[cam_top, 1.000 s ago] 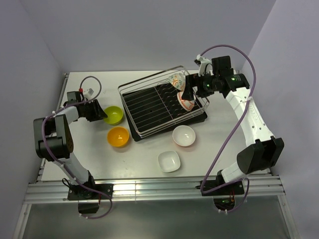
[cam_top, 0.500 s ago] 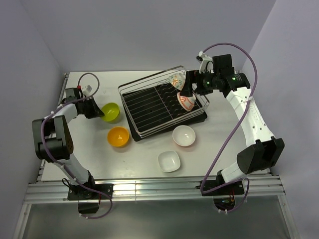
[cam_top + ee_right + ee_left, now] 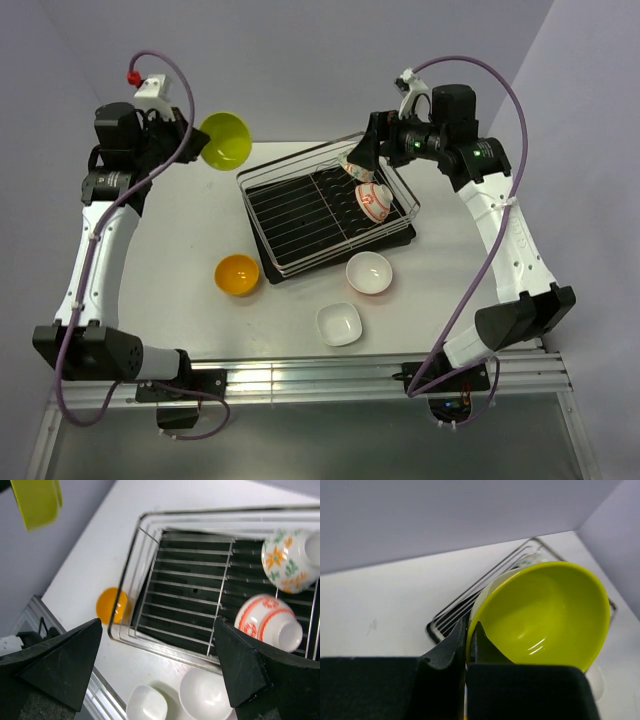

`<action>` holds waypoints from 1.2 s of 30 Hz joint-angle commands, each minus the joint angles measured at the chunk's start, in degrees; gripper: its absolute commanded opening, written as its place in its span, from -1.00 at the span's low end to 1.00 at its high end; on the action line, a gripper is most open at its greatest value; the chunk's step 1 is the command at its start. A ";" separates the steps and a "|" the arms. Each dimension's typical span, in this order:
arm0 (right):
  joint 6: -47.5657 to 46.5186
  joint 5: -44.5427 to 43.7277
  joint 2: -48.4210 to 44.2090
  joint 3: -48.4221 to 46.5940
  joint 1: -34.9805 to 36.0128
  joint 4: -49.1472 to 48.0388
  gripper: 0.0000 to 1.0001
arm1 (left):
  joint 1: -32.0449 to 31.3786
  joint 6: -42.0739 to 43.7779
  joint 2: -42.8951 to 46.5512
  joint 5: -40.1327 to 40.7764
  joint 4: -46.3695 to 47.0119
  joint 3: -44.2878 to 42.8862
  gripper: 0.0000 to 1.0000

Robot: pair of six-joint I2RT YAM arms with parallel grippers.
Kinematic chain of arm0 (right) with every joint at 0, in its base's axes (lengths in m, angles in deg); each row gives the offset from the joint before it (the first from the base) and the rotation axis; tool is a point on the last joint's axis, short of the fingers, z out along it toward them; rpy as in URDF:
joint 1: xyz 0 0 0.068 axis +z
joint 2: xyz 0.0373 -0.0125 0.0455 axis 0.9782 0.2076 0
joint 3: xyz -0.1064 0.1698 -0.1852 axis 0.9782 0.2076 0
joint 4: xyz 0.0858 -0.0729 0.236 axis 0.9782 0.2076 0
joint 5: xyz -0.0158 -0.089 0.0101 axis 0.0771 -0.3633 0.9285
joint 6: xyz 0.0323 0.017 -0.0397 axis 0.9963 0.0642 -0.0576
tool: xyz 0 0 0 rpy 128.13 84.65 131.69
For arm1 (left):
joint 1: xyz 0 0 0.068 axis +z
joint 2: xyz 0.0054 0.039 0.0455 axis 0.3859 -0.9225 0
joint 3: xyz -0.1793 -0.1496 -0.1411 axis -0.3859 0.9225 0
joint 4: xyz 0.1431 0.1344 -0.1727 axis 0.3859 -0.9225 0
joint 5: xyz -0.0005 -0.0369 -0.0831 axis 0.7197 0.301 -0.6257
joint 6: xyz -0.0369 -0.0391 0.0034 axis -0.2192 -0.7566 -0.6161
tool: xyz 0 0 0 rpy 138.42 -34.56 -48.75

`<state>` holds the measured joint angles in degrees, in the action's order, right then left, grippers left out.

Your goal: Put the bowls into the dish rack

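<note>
My left gripper [image 3: 197, 143] is raised above the table's far left, shut on the rim of the lime green bowl [image 3: 224, 140]. In the left wrist view the fingers pinch that bowl's [image 3: 545, 615] wall, one inside and one outside. The dish rack [image 3: 300, 215] holds the leaf-print bowl [image 3: 354, 160] and the red-and-white bowl [image 3: 372, 200] at its right end. My right gripper [image 3: 368, 150] hovers open over them, empty. On the table lie the orange bowl [image 3: 237, 274], a round white bowl [image 3: 369, 272] and a squarish white bowl [image 3: 339, 323].
The rack [image 3: 190, 590] sits diagonally mid-table, with bare wires on its left side. A metal rail [image 3: 300, 380] runs along the near edge. Walls close in the back and both sides.
The left gripper closed on the lime green bowl and lifted it off the table, up and back. The right gripper rose slightly from the bowls in the rack.
</note>
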<state>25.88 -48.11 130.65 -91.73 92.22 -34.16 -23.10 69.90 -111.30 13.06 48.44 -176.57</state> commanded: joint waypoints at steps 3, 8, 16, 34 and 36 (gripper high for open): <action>2.45 1.04 -1.55 -5.01 0.75 -4.26 1.00 | -11.25 0.28 1.90 8.77 0.12 -4.82 -0.99; 4.38 1.83 -3.49 -2.56 1.27 -6.02 1.00 | -19.97 -0.59 0.50 15.19 2.32 -5.09 -0.99; 4.03 -9.22 -4.19 0.70 6.28 -6.55 0.93 | -32.19 -0.16 -4.69 27.56 2.50 -7.28 -0.99; 0.34 -22.52 2.84 1.75 13.14 -4.79 0.08 | -37.12 -0.60 -8.82 29.35 1.97 -10.98 -0.99; 0.52 -21.11 3.71 0.96 13.14 -4.79 -0.08 | -37.12 -0.77 -8.47 28.38 2.24 -10.28 -0.99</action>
<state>26.89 -69.83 133.52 -90.01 104.81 -37.85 -60.09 69.97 -121.20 43.24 47.59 -184.54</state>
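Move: The left hand holds the lime bowl by its rim; the dish rack's middle lies about 27 cm to its right, 2 cm ahead and 32 cm below. The lime bowl is roughly 31 cm left of the open right hand, 4 cm farther out, level in height. From the right hand, the red-patterned bowl is 7 cm ahead and 1 cm right, 30 cm down; the plain white bowl 7 cm back, straight below, 34 cm down. Left hand carries the lime bowl some 20 cm right over the rack; right fingers half-close astride the bowl's rim. ##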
